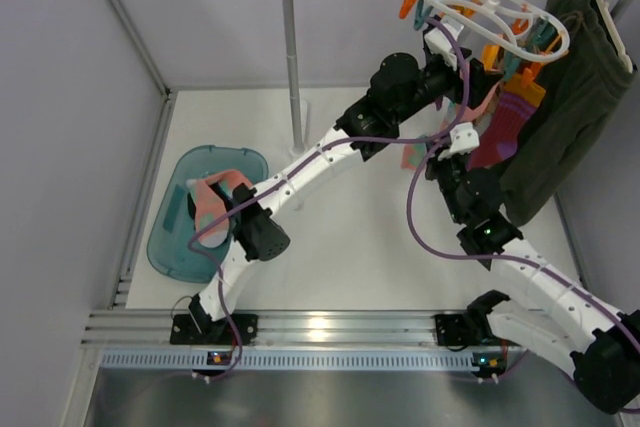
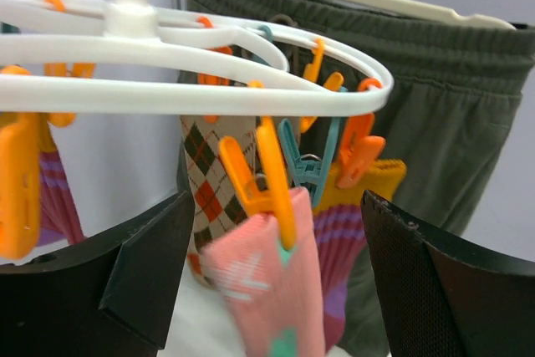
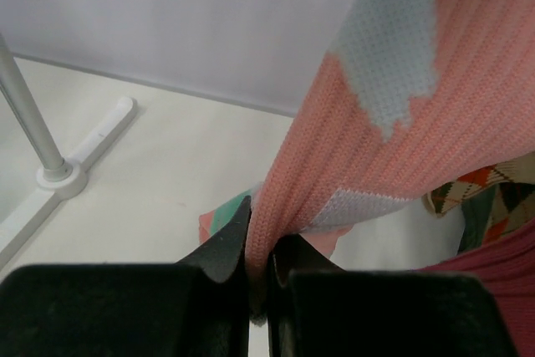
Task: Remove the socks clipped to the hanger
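Observation:
The white ring hanger (image 1: 500, 12) hangs on the rail at the top right, with orange and teal clips. In the left wrist view an orange clip (image 2: 259, 173) grips a pink sock (image 2: 267, 290) under the hanger ring (image 2: 209, 98). My left gripper (image 2: 276, 282) is open, one finger on each side of that sock and apart from it. Behind hang an argyle sock (image 2: 213, 181) and a magenta striped sock (image 2: 351, 240). My right gripper (image 3: 261, 257) is shut on the lower part of the pink sock (image 3: 401, 123), below the hanger (image 1: 440, 152).
A dark olive garment (image 1: 570, 97) hangs right of the socks on its own hanger. The rack's upright pole (image 1: 290, 57) stands behind the left arm. A teal tray (image 1: 178, 237) at the left holds a pink sock (image 1: 215, 197).

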`<move>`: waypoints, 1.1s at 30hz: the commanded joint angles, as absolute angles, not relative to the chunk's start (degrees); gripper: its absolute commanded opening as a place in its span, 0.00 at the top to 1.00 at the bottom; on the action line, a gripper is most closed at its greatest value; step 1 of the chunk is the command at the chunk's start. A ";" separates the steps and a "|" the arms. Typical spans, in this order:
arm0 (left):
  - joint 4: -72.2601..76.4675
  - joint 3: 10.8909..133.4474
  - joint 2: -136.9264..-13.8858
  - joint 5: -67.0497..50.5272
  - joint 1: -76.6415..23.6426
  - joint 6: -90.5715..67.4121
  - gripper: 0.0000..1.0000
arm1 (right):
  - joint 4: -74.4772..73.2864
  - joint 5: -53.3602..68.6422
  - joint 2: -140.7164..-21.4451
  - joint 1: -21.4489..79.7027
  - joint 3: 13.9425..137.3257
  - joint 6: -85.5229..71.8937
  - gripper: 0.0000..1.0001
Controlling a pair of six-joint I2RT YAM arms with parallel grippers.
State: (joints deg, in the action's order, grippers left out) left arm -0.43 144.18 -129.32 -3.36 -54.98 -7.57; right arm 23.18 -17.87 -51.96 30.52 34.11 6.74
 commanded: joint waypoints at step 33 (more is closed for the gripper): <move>23.47 149.77 -135.70 -6.42 -52.65 -12.92 1.00 | 18.19 -2.38 -39.20 30.67 29.01 7.83 1.00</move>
State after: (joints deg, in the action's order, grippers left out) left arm 18.00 147.55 -137.05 -7.60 -52.93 -13.39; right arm 19.51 -6.07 -41.15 30.46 30.65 10.26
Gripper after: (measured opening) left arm 0.333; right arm 0.016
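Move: The orange clip holding the pink sock is close in front of the left hand: about 3 cm ahead, 3 cm to its right and 2 cm higher. From that clip a teal clip stands some 4 cm farther right, and the orange clip of the yellow-purple sock about 7 cm right, both about 1 cm nearer the base; the hanger's middle is 7 cm beyond it and 4 cm higher. From the right hand, already shut on the pink sock's lower part, the clip lies roughly 7 cm ahead, 11 cm right and 20 cm up. Forward, then a little right and up, about 3 cm in all, the left hand eases in under the hanger's rim while its fingers tip upward some 15 degrees and close from wide to about a third, pinching the orange clip's two handles together. The right hand keeps its grip on the pink sock and draws back about 4 cm, rising slightly and turning counter-clockwise some 10 degrees. ##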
